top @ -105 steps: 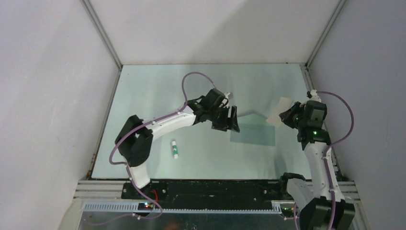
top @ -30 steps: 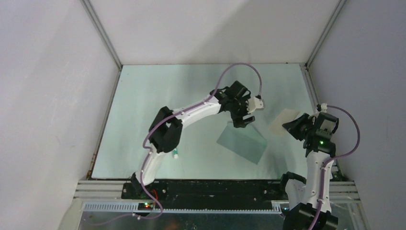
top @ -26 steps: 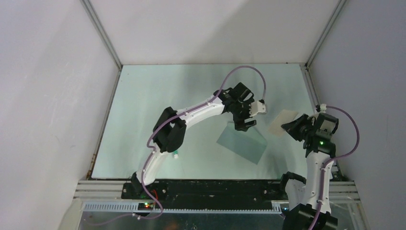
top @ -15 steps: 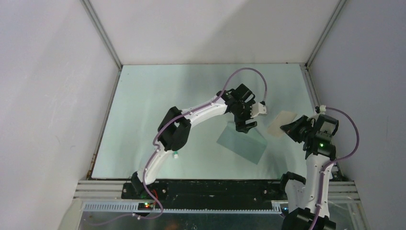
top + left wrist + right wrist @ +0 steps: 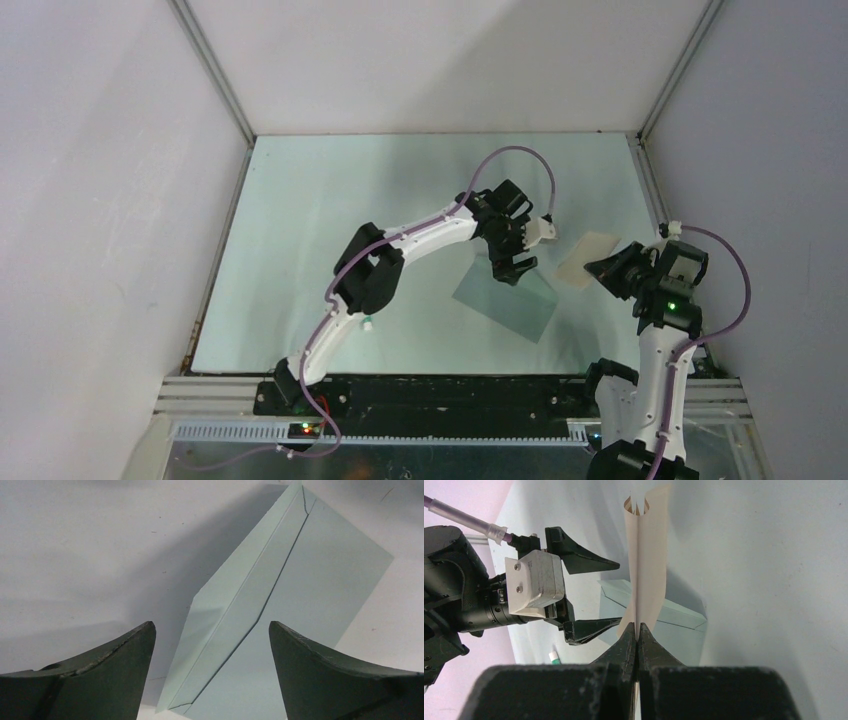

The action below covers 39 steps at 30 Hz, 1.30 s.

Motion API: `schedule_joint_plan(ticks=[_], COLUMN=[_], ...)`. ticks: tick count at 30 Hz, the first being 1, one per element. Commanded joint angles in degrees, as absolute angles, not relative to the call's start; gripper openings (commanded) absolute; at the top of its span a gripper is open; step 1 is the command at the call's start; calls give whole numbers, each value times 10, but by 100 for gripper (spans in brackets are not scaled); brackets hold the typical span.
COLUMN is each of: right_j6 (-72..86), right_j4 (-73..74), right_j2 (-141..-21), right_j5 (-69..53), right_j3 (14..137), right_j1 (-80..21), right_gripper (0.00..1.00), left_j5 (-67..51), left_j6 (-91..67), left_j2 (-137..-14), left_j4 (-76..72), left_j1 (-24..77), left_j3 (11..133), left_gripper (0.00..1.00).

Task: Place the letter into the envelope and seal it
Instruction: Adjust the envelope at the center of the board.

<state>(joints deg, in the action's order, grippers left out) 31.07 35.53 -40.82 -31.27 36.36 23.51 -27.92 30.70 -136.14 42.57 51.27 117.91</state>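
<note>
The teal-grey envelope (image 5: 506,299) lies flat and askew on the pale green table. In the left wrist view, the envelope (image 5: 300,600) shows a folded band along its left side. My left gripper (image 5: 514,270) hovers open over the envelope's far corner, and nothing is between the fingers (image 5: 120,670). My right gripper (image 5: 601,271) is shut on the tan letter (image 5: 587,256), held off the table to the right of the envelope. In the right wrist view, the letter (image 5: 649,565) stands up from the shut jaws, curled at its top.
A small white stick with a green band round its middle (image 5: 553,656) lies left of the envelope, mostly hidden under the left arm (image 5: 367,322) in the top view. Metal rails and white walls border the table on three sides.
The left gripper has opened a little wider and dropped slightly nearer over the envelope's far corner. The right gripper still holds the letter. The envelope turned askew before the last second.
</note>
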Motion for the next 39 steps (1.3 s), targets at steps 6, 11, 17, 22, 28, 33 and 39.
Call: schedule_joint_plan(ticks=[6,11,17,22,28,33,39], right_j6=[312,315,316,315,315,308,320], right_j4=[356,352,352,352,353,355,341], right_j2=[-408,-409,-409,-407,-405,-399,-395], right_j5=[-319,-321,-323,-322,-323,-318,-316], right_j3=[390,390,390,390,390,390,391], right_j1=[236,236,236,236,236,231,204], right_gripper=[0,0,0,0,0,0,0], left_j5=[-340,-352,-352,-335,-264,-172,-165], left_j6=[264,261,246,232,149,-25,-245], left_j2=[-1372,-1375,-1372,-1358,-1332,-1302,-1173], left_j4=[418,428,422,432,444,428,380], left_j1=[516,515,515,515,500,453,380], left_j3=[1197,1190,1184,1180,1173,1159,1018], left_gripper=[78,49,8,0,0,0,0])
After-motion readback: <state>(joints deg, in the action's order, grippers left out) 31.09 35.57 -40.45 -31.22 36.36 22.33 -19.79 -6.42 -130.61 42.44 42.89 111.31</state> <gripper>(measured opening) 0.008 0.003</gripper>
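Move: The open envelope lies under the left hand's spread fingers, which straddle its flap side. The envelope's middle is some 5 cm back from that hand, level sideways, and about 1 cm below. The letter, held in the right gripper, hangs roughly 14 cm to the left hand's right, level with it and about 8 cm higher; the glue stick lies about 30 cm left and 8 cm back. From the right hand, the envelope is some 15 cm left, 1 cm back and 10 cm below. The left fingers pinch the envelope by its flap, closing fully from wide open while the hand eases back about 2 cm and barely sinks. After a brief hold they drag the envelope in a quickening sweep left and forward, each about 7 cm, rising slightly at the end, with the wrist swinging some 40 degrees counter-clockwise. ##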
